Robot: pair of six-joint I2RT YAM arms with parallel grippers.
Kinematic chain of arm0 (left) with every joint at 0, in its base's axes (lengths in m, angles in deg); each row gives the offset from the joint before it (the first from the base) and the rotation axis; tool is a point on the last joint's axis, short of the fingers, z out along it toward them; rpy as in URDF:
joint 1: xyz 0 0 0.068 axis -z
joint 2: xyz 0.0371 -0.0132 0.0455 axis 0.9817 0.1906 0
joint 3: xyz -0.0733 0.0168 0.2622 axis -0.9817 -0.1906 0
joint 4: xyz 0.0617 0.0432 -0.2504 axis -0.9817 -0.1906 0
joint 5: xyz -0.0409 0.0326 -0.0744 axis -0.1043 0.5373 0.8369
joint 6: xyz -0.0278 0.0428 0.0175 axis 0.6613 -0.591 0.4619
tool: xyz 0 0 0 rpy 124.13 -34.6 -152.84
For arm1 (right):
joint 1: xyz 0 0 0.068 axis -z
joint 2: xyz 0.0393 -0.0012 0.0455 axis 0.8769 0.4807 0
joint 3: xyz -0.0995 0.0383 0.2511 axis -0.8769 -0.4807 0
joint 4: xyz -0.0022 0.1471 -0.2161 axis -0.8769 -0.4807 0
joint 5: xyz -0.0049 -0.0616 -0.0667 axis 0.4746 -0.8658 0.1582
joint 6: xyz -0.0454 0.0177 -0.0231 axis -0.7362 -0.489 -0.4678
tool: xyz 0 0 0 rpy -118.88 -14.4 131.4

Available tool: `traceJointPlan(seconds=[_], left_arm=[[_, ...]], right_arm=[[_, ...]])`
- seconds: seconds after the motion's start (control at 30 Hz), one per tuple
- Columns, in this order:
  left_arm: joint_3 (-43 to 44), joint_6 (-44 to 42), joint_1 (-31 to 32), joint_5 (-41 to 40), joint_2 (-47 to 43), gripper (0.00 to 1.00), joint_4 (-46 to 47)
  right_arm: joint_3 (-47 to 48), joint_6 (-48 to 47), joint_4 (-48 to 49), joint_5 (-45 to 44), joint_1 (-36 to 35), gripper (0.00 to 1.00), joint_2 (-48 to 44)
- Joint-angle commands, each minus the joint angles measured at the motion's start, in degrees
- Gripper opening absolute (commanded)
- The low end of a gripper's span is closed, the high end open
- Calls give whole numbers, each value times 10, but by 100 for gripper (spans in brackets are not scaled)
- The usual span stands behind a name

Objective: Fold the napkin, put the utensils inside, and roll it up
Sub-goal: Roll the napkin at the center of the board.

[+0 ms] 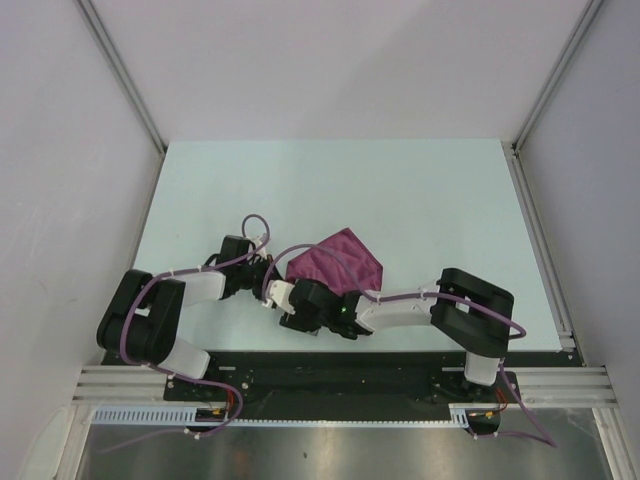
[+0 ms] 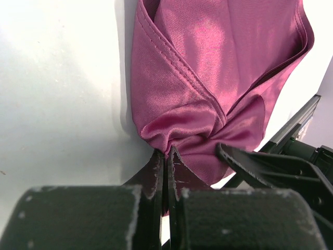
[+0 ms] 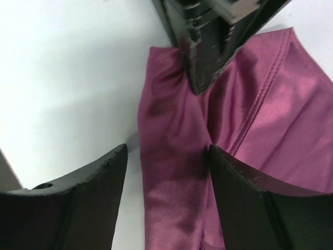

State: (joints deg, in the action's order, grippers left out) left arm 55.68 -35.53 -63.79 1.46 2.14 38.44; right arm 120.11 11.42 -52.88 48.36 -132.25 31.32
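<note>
The plum napkin lies folded and bunched on the table, just beyond both grippers. My left gripper is shut on a gathered corner of the napkin; the cloth is pinched between its closed jaws. My right gripper stands open and astride a narrow fold of the napkin, one finger on each side, with the left gripper's fingers just ahead of it. From above, the left gripper and the right gripper meet at the napkin's near-left corner. The utensils are out of view.
The pale table stretches behind the napkin. White walls and metal frame posts enclose it on three sides. The right gripper's finger crosses close to the left gripper in the left wrist view.
</note>
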Motion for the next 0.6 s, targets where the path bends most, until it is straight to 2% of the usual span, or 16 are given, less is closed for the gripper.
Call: traceJointPlan(seconds=[0.0, 0.17, 0.27, 0.37, 0.4, 0.5, 0.53, 0.57], left_arm=[[12, -22, -4, -12, 12, 0, -2], [15, -24, -4, -6, 11, 0, 2], [16, -24, -4, -7, 9, 0, 2], [15, -24, -4, -3, 2, 0, 9], [14, -24, -4, -3, -5, 1, 16], [11, -17, -5, -28, -35, 23, 21], [10, -16, -6, -40, -45, 39, 18], [9, -16, -8, -52, -57, 46, 12]], right_arm=[[22, -4, 7, -13, 21, 68, 11], [65, -1, -63, 42, 44, 65, 40], [87, -2, -109, 82, 51, 58, 54], [108, 5, -160, 128, 61, 39, 63], [115, 8, -174, 177, 64, 37, 66], [139, 39, -239, 270, 86, 30, 78], [145, 46, -249, 293, 99, 27, 86], [153, 53, -258, 334, 106, 24, 88]])
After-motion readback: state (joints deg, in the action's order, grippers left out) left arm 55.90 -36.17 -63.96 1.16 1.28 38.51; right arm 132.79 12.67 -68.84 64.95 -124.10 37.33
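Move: The left hand still pinches the napkin's near-left end, while the rolled edge the right fingers will close on is about 4 cm to its right and 3 cm back. From the right hand, open astride that edge, the closing spot is some 2 cm ahead and 1 cm below, the pinched end about 5 cm ahead and 4 cm left. The napkin's far corner lies roughly 18 cm ahead and 11 cm right, its right corner 10 cm ahead and 18 cm right. The right hand slides forward about 2 cm along the rolled edge towards the left gripper, then eases back a little while sinking 1 cm, its fingertips swinging some 15 degrees down and back towards the base as they close from wide open to about a third around the napkin edge. The left hand stays where it is with the edge pinched until the right fingers have nearly closed, then opens to about a third and just begins to rise, easing its hold on the napkin. ##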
